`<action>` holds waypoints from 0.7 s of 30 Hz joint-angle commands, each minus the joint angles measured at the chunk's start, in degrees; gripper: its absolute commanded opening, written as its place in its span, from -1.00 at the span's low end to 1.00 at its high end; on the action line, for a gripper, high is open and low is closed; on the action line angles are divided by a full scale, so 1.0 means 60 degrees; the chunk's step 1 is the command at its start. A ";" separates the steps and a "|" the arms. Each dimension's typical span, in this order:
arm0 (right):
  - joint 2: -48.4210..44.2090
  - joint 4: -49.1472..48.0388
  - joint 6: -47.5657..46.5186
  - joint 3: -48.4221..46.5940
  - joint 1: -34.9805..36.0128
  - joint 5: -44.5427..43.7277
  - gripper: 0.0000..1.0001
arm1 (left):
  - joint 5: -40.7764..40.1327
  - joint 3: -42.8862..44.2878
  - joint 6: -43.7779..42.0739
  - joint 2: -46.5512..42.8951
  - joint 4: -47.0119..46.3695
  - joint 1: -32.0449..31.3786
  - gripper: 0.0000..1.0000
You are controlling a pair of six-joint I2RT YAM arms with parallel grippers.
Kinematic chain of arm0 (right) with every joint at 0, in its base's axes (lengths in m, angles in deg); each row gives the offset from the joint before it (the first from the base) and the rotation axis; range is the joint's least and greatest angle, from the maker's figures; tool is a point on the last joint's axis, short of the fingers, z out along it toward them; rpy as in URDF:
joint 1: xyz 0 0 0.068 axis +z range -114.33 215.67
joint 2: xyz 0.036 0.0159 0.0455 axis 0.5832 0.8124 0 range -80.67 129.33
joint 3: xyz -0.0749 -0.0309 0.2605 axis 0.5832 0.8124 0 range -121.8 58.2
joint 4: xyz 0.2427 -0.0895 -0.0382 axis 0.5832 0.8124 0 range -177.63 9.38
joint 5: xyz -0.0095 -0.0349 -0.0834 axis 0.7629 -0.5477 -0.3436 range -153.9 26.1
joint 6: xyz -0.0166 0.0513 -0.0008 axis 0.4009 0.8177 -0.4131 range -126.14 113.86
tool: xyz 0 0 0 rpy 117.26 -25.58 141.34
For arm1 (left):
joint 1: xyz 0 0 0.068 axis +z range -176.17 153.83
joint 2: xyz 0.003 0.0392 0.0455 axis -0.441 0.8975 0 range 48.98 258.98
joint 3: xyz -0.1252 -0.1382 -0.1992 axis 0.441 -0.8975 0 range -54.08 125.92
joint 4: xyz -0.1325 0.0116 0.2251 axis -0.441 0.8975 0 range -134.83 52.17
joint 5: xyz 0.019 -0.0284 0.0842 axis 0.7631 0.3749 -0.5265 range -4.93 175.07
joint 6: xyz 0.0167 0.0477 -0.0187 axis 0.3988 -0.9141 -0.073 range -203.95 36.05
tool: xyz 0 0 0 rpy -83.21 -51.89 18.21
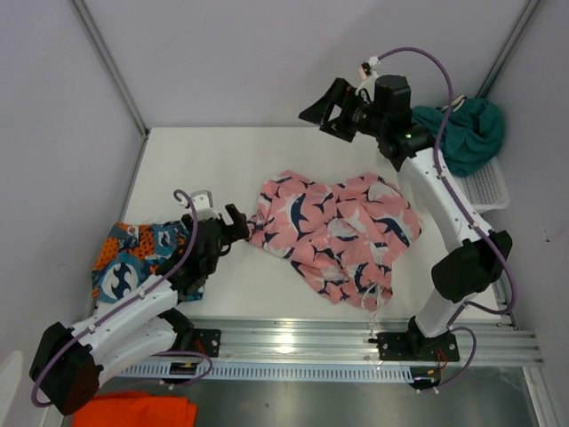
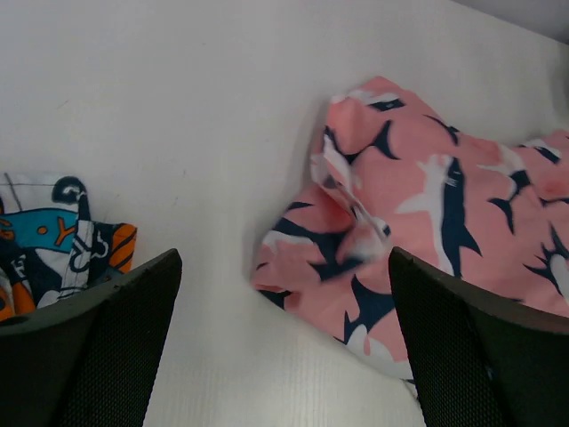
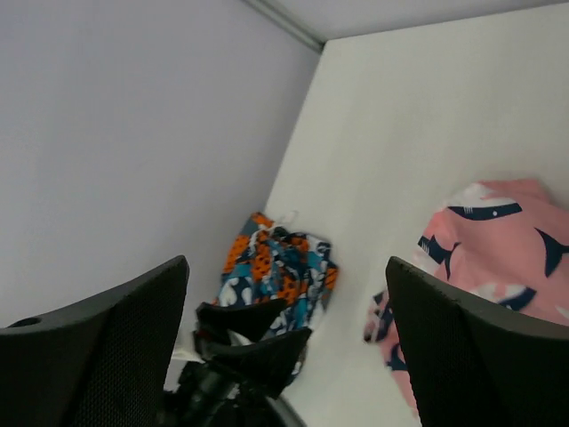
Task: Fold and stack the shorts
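The pink shark-print shorts (image 1: 333,227) lie crumpled in the middle of the table (image 1: 204,160). My left gripper (image 1: 238,222) hovers open at their left edge. In the left wrist view, the pink shorts (image 2: 427,205) sit just ahead of the left gripper (image 2: 284,302), toward its right finger (image 2: 480,347). The blue, orange and white print shorts (image 1: 133,258) lie bunched at the table's left edge, partly under the left arm. Teal shorts (image 1: 467,133) are piled in the white basket (image 1: 489,189). My right gripper (image 1: 313,120) is raised over the back of the table. It is open and empty in the right wrist view (image 3: 284,302).
An orange cloth (image 1: 133,411) lies below the table's front rail (image 1: 356,342). Grey walls close in the left, back and right sides. The right wrist view looks down on the print shorts (image 3: 280,267) and the left gripper (image 3: 249,342).
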 commanded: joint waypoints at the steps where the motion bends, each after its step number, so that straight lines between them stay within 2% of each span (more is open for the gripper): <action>1: -0.1278 0.0939 -0.1459 -0.0784 -0.0403 -0.1071 0.87 | 0.0944 0.0328 -0.0482 -0.0141 -0.0756 0.0040 0.98; 5: -0.2491 0.2534 -0.3042 0.0882 -0.0271 -0.2255 0.79 | 0.2102 0.0196 -0.0821 0.0078 -0.1315 -0.0164 0.98; 6: -0.2845 0.2712 -0.3233 0.2061 -0.0199 -0.2651 0.72 | 0.2249 0.0283 -0.0894 0.0224 -0.1359 -0.0412 0.98; 7: -0.3226 0.2859 -0.3293 0.2682 -0.0198 -0.3423 0.68 | 0.2512 0.0400 -0.1126 0.0384 -0.1403 -0.0559 0.98; 9: -0.4368 0.3095 -0.3323 0.4580 -0.0111 -0.3723 0.55 | 0.2937 0.0620 -0.1435 0.0984 -0.1637 -0.1041 0.98; 12: -0.5614 0.3241 -0.3045 0.6170 0.0196 -0.4147 0.33 | 0.3670 0.1073 -0.1977 0.1790 -0.1916 -0.1744 0.98; 14: -0.6403 0.3359 -0.2694 0.7460 0.0854 -0.4514 0.16 | 0.3848 0.1177 -0.2286 0.2229 -0.2019 -0.2111 0.98; 15: -0.6640 0.3373 -0.2548 0.7870 0.1147 -0.4587 0.13 | 0.3659 0.1279 -0.2039 0.2348 -0.1961 -0.2128 0.98; 16: -0.6860 0.3359 -0.2358 0.8643 0.1918 -0.4762 0.12 | 0.3468 0.1309 -0.1877 0.2451 -0.1859 -0.2128 0.98; 18: -0.7474 0.3344 -0.1700 0.9365 0.2873 -0.5479 0.10 | 0.2823 0.1484 -0.1744 0.2655 -0.1450 -0.2055 0.98; 19: -0.7637 0.3344 -0.1436 0.9948 0.3893 -0.5801 0.09 | 0.2648 0.1529 -0.1671 0.2686 -0.1361 -0.2040 0.98; 21: -0.7930 0.3373 -0.0776 1.0392 0.4939 -0.6753 0.09 | 0.2295 0.1544 -0.1351 0.2730 -0.1170 -0.1865 0.98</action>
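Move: The near hem of the pink shark-print shorts, right-hand part, lies about 27 cm back, 12 cm right and 38 cm below the right hand. The basket is some 10 cm ahead of that hand, 42 cm right and 35 cm down. From the left hand, the shorts' near-left edge is roughly 22 cm right, 2 cm back and 14 cm below; the folded patterned shorts lie about 19 cm left, 4 cm back. The right hand swoops some 35 cm down and back towards the hem, half-closing; the left shifts 13 cm right. ##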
